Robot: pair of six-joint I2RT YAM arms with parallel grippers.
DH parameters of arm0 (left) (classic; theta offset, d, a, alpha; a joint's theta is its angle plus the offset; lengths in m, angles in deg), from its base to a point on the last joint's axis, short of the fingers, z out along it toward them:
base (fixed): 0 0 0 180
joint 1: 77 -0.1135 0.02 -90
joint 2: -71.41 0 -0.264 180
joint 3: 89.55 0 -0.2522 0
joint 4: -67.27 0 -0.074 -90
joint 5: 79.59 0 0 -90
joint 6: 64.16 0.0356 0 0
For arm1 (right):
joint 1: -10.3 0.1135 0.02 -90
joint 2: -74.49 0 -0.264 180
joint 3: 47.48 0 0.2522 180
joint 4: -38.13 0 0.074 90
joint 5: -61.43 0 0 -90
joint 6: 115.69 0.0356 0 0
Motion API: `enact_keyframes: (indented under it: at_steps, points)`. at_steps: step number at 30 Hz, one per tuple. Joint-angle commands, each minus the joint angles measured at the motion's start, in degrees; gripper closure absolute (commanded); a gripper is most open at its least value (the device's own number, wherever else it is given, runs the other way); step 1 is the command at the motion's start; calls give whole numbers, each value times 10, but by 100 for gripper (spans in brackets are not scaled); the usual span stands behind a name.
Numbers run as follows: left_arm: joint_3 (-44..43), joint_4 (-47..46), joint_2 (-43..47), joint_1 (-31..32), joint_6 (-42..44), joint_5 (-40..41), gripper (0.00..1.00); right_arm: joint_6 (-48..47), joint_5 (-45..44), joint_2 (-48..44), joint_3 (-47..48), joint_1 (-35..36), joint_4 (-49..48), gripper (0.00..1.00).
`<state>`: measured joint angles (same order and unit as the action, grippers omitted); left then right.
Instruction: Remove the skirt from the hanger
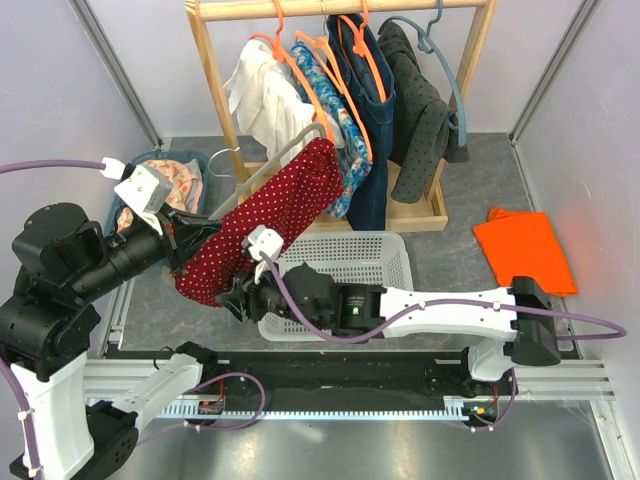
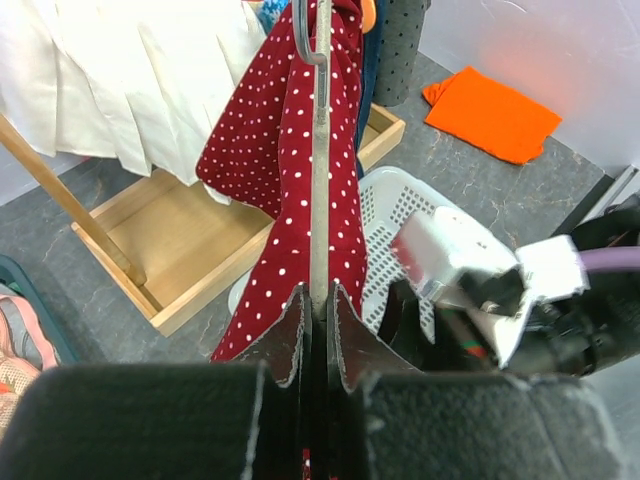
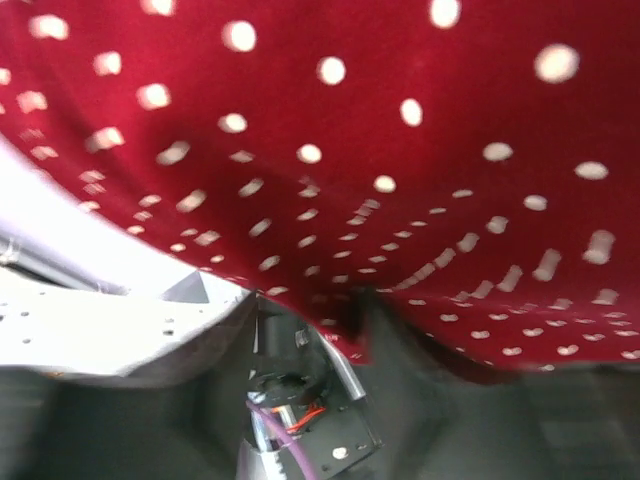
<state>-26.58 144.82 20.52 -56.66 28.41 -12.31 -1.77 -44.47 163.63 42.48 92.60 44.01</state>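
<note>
The red white-dotted skirt (image 1: 285, 200) hangs over a grey hanger (image 1: 262, 172) that slants from the rack down to the left. My left gripper (image 1: 185, 248) is shut on the hanger's bar (image 2: 320, 180), with the skirt (image 2: 262, 150) draped on both sides of it. My right gripper (image 1: 232, 298) is at the skirt's lower hem. In the right wrist view the skirt (image 3: 330, 130) fills the top. My right gripper (image 3: 310, 312) sits just under it with its jaws apart, and a fold of the hem hangs by the right finger. The view is blurred.
A white plastic basket (image 1: 345, 262) stands under the skirt. A wooden rack (image 1: 420, 210) behind holds several other garments on orange and blue hangers. An orange cloth (image 1: 525, 248) lies at the right. A bin of clothes (image 1: 180, 180) is at the left.
</note>
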Motion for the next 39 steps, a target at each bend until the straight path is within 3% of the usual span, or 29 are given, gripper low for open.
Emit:
enact_keyframes:
  at_steps: [1, 2, 3, 10, 16, 20, 24, 27, 31, 34, 39]
  points:
    - [-23, -49, -1, 1, -18, -18, 98, -5, -36, 27, 61, 2, 15, 68]
    - [-21, -50, 0, 0, -19, -19, 98, -15, -57, 27, 65, 7, 22, 92]
    - [-20, -50, 0, 0, -17, -18, 98, -23, -70, 24, 74, 12, 28, 100]
    - [61, -70, 26, 0, -2, 35, 98, -152, -183, -19, 200, 88, 123, 100]
    - [149, -109, 55, 0, 4, 79, 98, -369, -373, -76, 279, 272, 86, 100]
    - [194, -128, 69, 1, 13, 105, 98, -513, -483, -103, 256, 371, -14, 100]
    - [231, -148, 76, 1, 18, 123, 98, -753, -577, -79, 255, 452, -215, 100]
    - [242, -152, 77, 1, 18, 128, 98, -859, -599, -47, 275, 482, -327, 100]
    - [250, -157, 83, 0, 24, 141, 98, -1074, -625, -6, 326, 513, -474, 100]
    - [261, -163, 87, 1, 32, 151, 98, -1133, -621, 3, 344, 521, -541, 100]
    - [280, -175, 91, 1, 45, 172, 98, -1150, -620, -25, 351, 539, -536, 100]
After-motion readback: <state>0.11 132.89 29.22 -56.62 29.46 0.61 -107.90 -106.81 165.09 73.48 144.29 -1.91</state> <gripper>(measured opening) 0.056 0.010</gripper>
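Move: The right fingers stand half closed at the skirt's lower hem, which is about 1 cm ahead and 1 cm to the left, at the same height. From that hand, the hanger's middle lies roughly 16 cm ahead, 10 cm right and 11 cm higher, and the basket some 12 cm ahead, 20 cm right and 30 cm below. From the left hand, already pinching one end of the hanger, the hem is about 6 cm back, 2 cm right and 14 cm below. Up, back and to the right goes the right hand once its fingers have shut on the hem, hauling the cloth some 35 cm away from the left gripper while its wrist turns about 40 degrees. Meanwhile the left hand keeps its pinch on the hanger, sinks about 10 cm, eases a little forward and turns slightly counter-clockwise. ##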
